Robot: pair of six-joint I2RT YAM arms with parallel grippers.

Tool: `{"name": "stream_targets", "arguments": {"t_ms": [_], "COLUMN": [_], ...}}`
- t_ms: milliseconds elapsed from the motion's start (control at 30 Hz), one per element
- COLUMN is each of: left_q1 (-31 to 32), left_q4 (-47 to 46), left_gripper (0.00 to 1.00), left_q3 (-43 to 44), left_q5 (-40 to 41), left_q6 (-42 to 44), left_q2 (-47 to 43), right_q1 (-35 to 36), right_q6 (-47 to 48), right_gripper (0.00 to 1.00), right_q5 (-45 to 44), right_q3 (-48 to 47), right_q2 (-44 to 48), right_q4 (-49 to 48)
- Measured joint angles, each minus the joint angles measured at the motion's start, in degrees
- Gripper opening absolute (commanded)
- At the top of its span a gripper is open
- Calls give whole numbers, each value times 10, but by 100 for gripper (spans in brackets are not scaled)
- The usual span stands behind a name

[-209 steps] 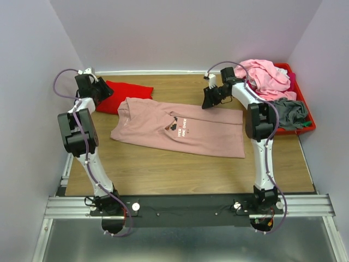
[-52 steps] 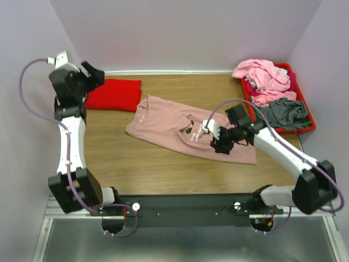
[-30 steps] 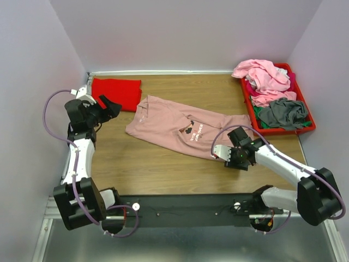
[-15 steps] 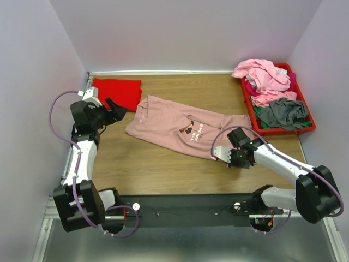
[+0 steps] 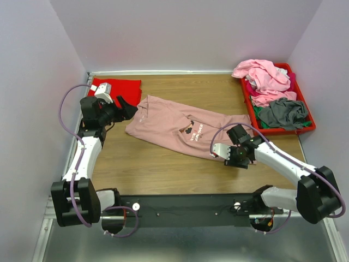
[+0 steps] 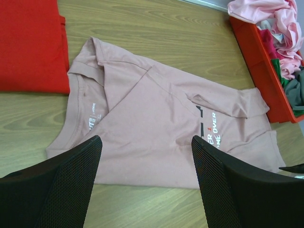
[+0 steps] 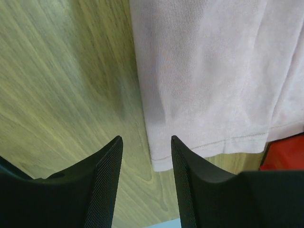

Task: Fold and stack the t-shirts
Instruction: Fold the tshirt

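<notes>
A dusty-pink t-shirt (image 5: 163,125) with a small dark chest print lies flat, slanted across the middle of the table. A folded bright red t-shirt (image 5: 124,90) lies at the far left corner. My left gripper (image 5: 131,111) hovers wide open just left of the pink shirt's collar, and the left wrist view shows the pink shirt (image 6: 156,123) between and beyond its fingers (image 6: 90,156). My right gripper (image 7: 146,142) is open low over the shirt's near right hem corner (image 7: 159,159), which lies between its fingers without being pinched.
A rigid red bin (image 5: 294,130) at the far right holds a heap of light pink (image 5: 262,76) and grey (image 5: 283,112) t-shirts. Purple walls close in the left, back and right. Bare wood runs along the near edge.
My left gripper has swung right, from beside the red shirt to the pink shirt's collar. My right gripper has moved from the pink shirt's far edge to the hem corner.
</notes>
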State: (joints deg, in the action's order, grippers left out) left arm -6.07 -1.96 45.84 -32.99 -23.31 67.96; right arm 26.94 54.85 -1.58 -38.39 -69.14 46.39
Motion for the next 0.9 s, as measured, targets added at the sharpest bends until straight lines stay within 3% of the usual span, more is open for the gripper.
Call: {"name": "stream_targets", "arguments": {"t_ms": [233, 267, 333, 433, 900], "left_q1": [0, 0, 0, 0, 14], "left_q4": [5, 7, 10, 11, 11], "left_gripper": [84, 84, 84, 84, 84], "left_q3": [0, 0, 0, 0, 0], "left_q5": [5, 7, 10, 11, 11], "left_q6": [8, 10, 13, 15, 17], "left_q2": [-1, -2, -5, -8, -9], "right_q1": [0, 0, 2, 2, 31], "right_q6": [-9, -12, -16, -23, -13], "right_gripper": [47, 43, 19, 1, 0], "right_q5": [-14, -20, -28, -35, 37], "right_q3": [16, 15, 15, 15, -23], "right_q2": [-64, -70, -73, -79, -49], "right_q4": [-37, -37, -38, -44, 31]}}
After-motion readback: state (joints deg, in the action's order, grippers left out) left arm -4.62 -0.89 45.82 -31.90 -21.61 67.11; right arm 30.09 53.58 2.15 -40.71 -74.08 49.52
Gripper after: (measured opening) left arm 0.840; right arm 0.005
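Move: The t-shirt's near right corner lies about 3 cm below the open right hand, some 4 cm to its right and 1 cm ahead; the shirt's near edge runs almost straight under the fingers. The printed lettering is roughly 12 cm ahead and 16 cm left of that hand, and the red bin's middle about 24 cm ahead and 14 cm right. From the left hand the same corner is some 46 cm right, 16 cm back and 20 cm lower. The t-shirt's near edge, just left of its near right corner, is pinched by the right fingers: the hand sinks about 2.5 cm onto it, edging slightly right, and closes fully from half open. Still shut, the hand then turns back towards the base and left, about 2.5 cm leftward, while rising some 2 cm. ##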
